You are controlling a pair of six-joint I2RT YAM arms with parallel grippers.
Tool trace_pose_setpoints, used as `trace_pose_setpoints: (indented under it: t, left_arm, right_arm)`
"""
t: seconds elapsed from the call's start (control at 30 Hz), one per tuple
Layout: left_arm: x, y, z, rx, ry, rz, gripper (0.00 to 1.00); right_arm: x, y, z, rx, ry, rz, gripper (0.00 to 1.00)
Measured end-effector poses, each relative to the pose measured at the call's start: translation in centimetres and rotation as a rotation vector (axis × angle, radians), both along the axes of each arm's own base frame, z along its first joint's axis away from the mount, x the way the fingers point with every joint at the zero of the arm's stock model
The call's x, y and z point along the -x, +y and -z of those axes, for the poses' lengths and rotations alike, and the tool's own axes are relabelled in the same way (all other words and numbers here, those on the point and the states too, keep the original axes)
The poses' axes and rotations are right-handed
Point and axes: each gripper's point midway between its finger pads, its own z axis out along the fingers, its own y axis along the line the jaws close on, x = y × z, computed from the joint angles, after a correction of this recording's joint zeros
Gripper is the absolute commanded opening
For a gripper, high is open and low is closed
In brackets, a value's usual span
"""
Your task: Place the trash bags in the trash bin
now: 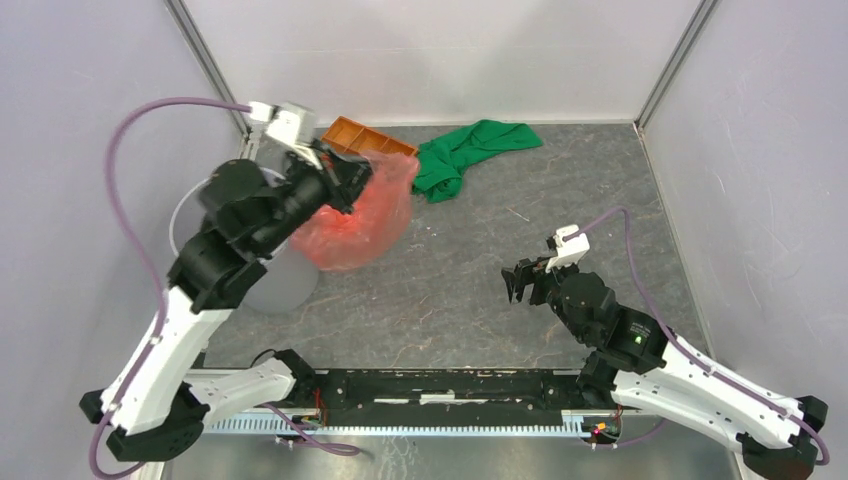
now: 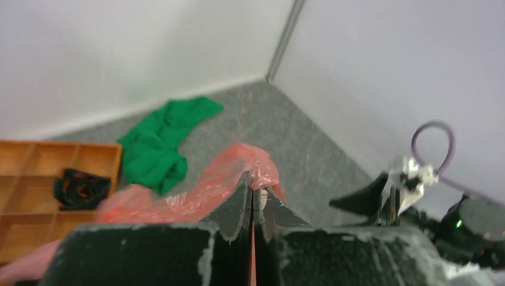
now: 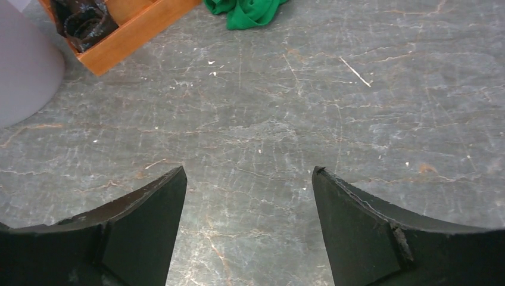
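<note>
A loose red-pink trash bag (image 1: 362, 218) hangs in the air at the left, pinched near its top by my left gripper (image 1: 345, 180), which is shut on it. In the left wrist view the thin film (image 2: 238, 173) bunches over the closed fingertips of my left gripper (image 2: 252, 186). The bag hangs beside the right edge of the round greyish trash bin (image 1: 262, 285), which my left arm largely covers. My right gripper (image 1: 519, 285) stands open low over the bare floor, empty; its right wrist view shows the right gripper (image 3: 249, 173) with only stone floor between the fingers.
An orange compartment tray (image 1: 365, 138) sits at the back behind the bag, holding a dark coiled item (image 2: 80, 187). A green cloth (image 1: 470, 150) lies at the back centre. Enclosure walls stand close on the left, back and right. The bin's wall (image 3: 24, 71) shows at the right wrist view's left edge.
</note>
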Motion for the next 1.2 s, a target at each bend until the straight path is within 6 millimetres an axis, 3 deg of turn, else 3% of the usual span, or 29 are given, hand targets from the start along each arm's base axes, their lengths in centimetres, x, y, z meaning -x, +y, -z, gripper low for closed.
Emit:
trace_pose_setpoints:
  t: [0.07, 0.23, 0.3, 0.33, 0.43, 0.67, 0.8, 0.93, 1.03, 1.13, 1.2]
  left_arm:
    - [-0.3, -1.8, 2.9, -0.039, 0.046, 0.056, 0.02]
    - [-0.4, -6.7, 15.2, -0.197, 0.287, 0.168, 0.02]
    - [-0.3, -7.6, 18.0, -0.251, 0.353, 0.183, 0.02]
    - [-0.3, -7.9, 18.5, -0.266, 0.367, 0.185, 0.02]
    - [-1.5, -8.2, 16.1, -0.264, 0.327, 0.155, 0.02]
    - [-7.0, -5.9, 3.6, -0.217, 0.014, -0.122, 0.02]
    - [-9.4, -5.7, -0.3, -0.223, -0.09, -0.217, 0.02]
    - [-10.3, -7.0, -0.2, -0.246, -0.109, -0.203, 0.02]
    - [-9.7, -8.7, 1.5, -0.268, -0.096, -0.151, 0.02]
    - [-7.7, -11.2, 5.1, -0.314, -0.062, -0.055, 0.02]
    - [-5.6, -13.3, 9.3, -0.36, -0.008, 0.033, 0.02]
  right_arm:
    - [-0.1, -0.2, -0.1, 0.019, -0.004, 0.007, 0.85]
    - [-0.3, -0.7, 0.4, 0.051, 0.0, 0.028, 0.82]
    - [-0.3, -0.9, 0.5, 0.049, -0.004, 0.035, 0.82]
    - [-0.3, -1.0, 0.8, 0.052, -0.004, 0.038, 0.82]
    - [-0.3, -1.2, 1.1, 0.058, -0.003, 0.045, 0.78]
    - [-0.4, -1.4, 1.3, 0.067, 0.0, 0.056, 0.78]
    - [-0.4, -1.8, 0.8, 0.049, -0.013, 0.072, 0.77]
    - [-0.4, -2.2, 0.2, 0.028, -0.031, 0.091, 0.77]
    - [-0.4, -2.6, -0.2, 0.016, -0.043, 0.104, 0.78]
    - [-0.4, -2.9, -0.5, 0.005, -0.053, 0.113, 0.81]
    - [-0.4, -3.0, -0.6, 0.004, -0.056, 0.117, 0.82]
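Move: The red trash bag already hangs from the left hand's shut fingers, high up. The trash bin stands about 27 cm to that hand's left, 7 cm farther out and 37 cm below; the wooden tray is some 32 cm ahead, 8 cm left, and the green cloth 40 cm ahead, 20 cm right, both about 47 cm below. From the open right hand, the bag's middle is around 27 cm left, 6 cm ahead and 15 cm higher. Keeping its pinch on the bag's edge, the left hand shakes it fast away from the bin: about 18 cm down and 8 cm right, back up as far while reaching 10 cm forward, then down again, rightwards and slightly back, towards the right gripper, its left side rolled up some 20 degrees. The right hand waits with fingers open, easing about 3 cm right. ##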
